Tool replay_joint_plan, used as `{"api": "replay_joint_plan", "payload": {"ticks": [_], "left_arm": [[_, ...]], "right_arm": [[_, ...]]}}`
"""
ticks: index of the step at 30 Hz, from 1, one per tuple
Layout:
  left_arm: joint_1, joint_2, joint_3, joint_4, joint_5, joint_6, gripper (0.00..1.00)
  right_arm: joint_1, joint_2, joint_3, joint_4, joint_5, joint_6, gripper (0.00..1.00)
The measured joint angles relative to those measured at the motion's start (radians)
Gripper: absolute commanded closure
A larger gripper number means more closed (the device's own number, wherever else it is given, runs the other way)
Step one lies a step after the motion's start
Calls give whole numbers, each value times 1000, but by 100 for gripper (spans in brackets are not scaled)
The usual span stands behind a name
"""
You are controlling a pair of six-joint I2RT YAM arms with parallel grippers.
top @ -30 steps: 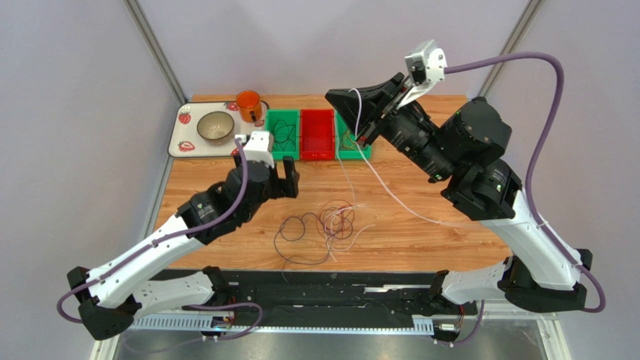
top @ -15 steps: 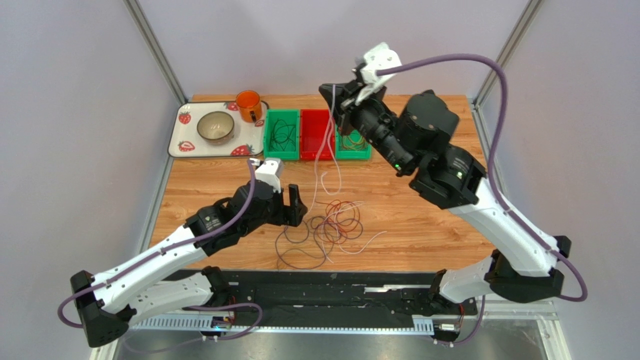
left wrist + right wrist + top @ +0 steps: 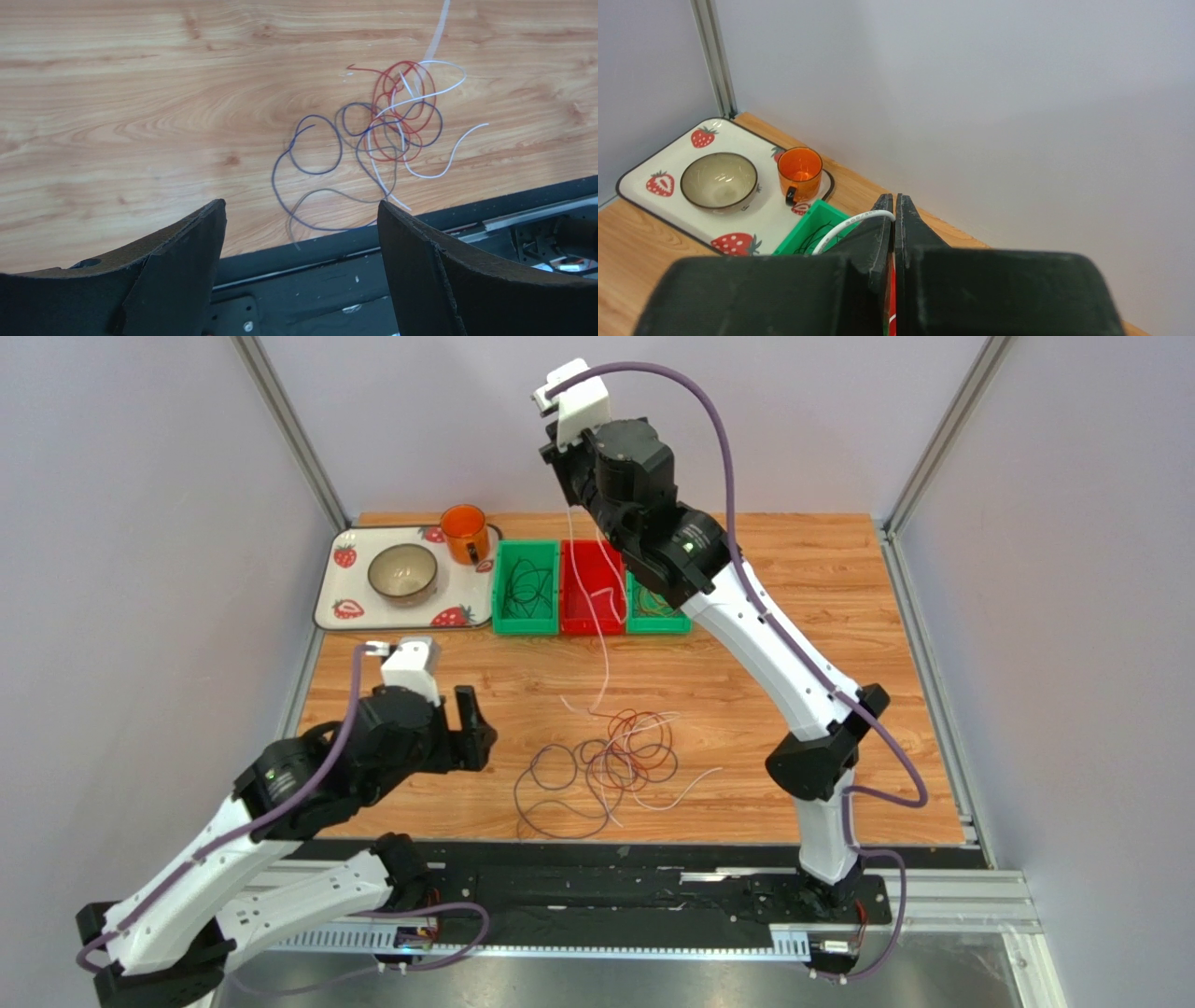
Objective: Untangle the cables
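Note:
The cables lie in a loose tangle of red-brown, dark purple and white loops near the table's front middle; the left wrist view shows the tangle ahead and to the right. My right gripper is raised high over the bins, shut on a white cable. That white cable hangs free, clear of the tangle. My left gripper hovers left of the tangle, open and holding nothing, a hand's width short of the dark purple loop.
At the back stand a green bin with dark wires, a red bin and another green bin. A strawberry tray at back left holds a bowl and an orange cup. A black rail runs along the front edge.
The right arm swung down and to the left, drawing the white cable along with it. The left arm pulled back leftward and toward the front edge, jaws slightly narrower.

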Motion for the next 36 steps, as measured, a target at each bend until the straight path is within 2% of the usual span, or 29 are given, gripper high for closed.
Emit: {"api": "replay_joint_plan", "payload": {"ticks": [7,12,18,23,36], "left_arm": [[0,-119,18,-183,-2,-2,15],[0,-220,-45,-185,50,11,16],[0,-338,-83,-183,61,8,15],[0,-340,-84,-183,61,3,15],[0,-318,-84,-184,60,-9,15]], "right_arm": [[-34,49,28,163,1,-66,100],[-79,83,8,329,-19,-89,100],[-164,190,27,433,-68,-54,100],[-208,270,62,459,-77,-21,100],[-223,273,53,599,-91,34,100]]}}
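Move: Below and ahead of the closed right hand, which holds the white cable high up, the empty red bin lies about 22 cm farther out, 3 cm to the right and 45 cm down. Of the green bins beside it, one is 10 cm to the hand's left, the other 14 cm to its right, both 22 cm ahead. The cable tangle is some 15 cm back, 4 cm right and 47 cm below. From the open left hand the red bin is about 48 cm ahead, 14 cm right, 22 cm lower. Drawing the pinched white cable away from the tangle, the right hand carries it about 14 cm forward towards the space above the red bin, first arching up a few cm, then dipping and easing up again, while its fingers tip up some 15 degrees and the wrist rolls left side up. The empty left hand, fingers still open, backs off about 5 cm back and 5 cm left, away from the tangle. ##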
